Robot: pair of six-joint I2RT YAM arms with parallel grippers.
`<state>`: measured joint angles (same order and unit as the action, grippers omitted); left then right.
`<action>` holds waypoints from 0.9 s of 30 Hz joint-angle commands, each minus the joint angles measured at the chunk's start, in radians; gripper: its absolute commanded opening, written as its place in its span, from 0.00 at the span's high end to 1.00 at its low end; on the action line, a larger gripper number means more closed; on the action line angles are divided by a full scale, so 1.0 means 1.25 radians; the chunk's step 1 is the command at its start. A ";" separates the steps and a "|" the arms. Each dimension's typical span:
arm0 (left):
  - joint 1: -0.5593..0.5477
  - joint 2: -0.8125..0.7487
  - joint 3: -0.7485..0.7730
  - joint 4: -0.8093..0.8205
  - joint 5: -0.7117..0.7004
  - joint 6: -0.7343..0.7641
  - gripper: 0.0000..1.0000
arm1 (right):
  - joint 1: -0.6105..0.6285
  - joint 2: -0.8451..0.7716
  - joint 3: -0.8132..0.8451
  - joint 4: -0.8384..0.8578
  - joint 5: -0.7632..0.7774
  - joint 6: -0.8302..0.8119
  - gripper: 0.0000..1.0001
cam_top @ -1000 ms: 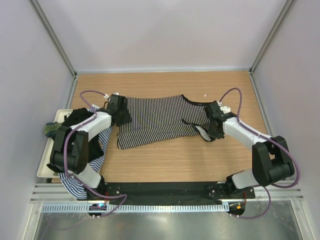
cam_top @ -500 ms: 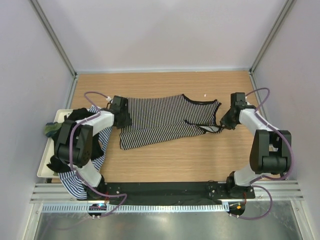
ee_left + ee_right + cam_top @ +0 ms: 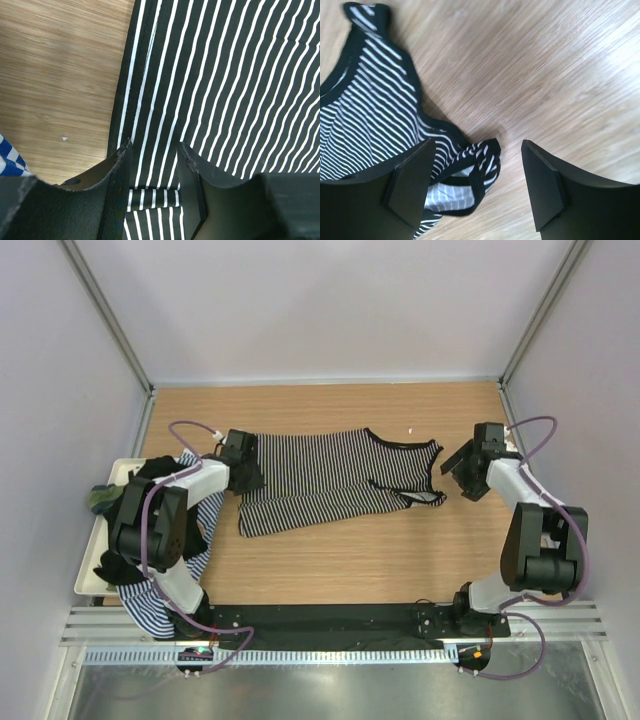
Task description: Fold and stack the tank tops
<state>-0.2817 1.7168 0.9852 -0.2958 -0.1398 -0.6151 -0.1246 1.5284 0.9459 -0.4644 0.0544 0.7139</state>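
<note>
A finely black-and-white striped tank top (image 3: 330, 475) lies spread on the wooden table, straps to the right. My left gripper (image 3: 245, 477) stands on its left hem. In the left wrist view its jaws (image 3: 155, 147) are partly open and straddle the striped cloth (image 3: 225, 90), with a small rolled fold between them. My right gripper (image 3: 458, 478) is open and empty just right of the straps. In the right wrist view (image 3: 478, 142) a crumpled strap (image 3: 480, 165) lies on the wood between the wide jaws, touching neither.
A white tray (image 3: 88, 570) at the left edge holds a pile: a black top (image 3: 155, 475), a green one (image 3: 100, 498) and a blue-and-white striped one (image 3: 140, 602) hanging over the tray's edge. Enclosure walls stand left, right and behind.
My right gripper pulled the strap to the right, let it go and opened, ending just past it. The top now lies stretched wider. My left gripper has stayed at the hem.
</note>
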 commanded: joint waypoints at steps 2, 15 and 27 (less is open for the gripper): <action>-0.002 -0.014 0.013 0.006 -0.021 0.017 0.57 | 0.053 -0.095 0.001 -0.055 0.100 -0.042 0.25; -0.003 -0.020 0.013 0.001 -0.015 0.016 0.57 | 0.150 -0.123 -0.090 -0.047 0.066 0.033 0.32; -0.003 -0.004 0.025 -0.011 -0.027 0.025 0.57 | 0.128 -0.040 -0.014 -0.052 0.109 0.040 0.97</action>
<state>-0.2821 1.7164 0.9859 -0.2977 -0.1410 -0.6109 0.0662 1.4773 0.8680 -0.5346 0.1555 0.7601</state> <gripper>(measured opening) 0.425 0.047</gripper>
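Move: The folded-over right corner of the striped tank top lies about 5 cm back, 5 cm to the left and 3 cm below the open right hand. The shoulder strap tip is some 8 cm ahead and 6 cm left of that hand; the pale lining in the fold lies about 5 cm back and 11 cm left. From the left hand, the folded corner is about 45 cm right and 4 cm back. The right hand rises, arcs about 6 cm left and back, then dips and shuts, pinching the folded corner. ##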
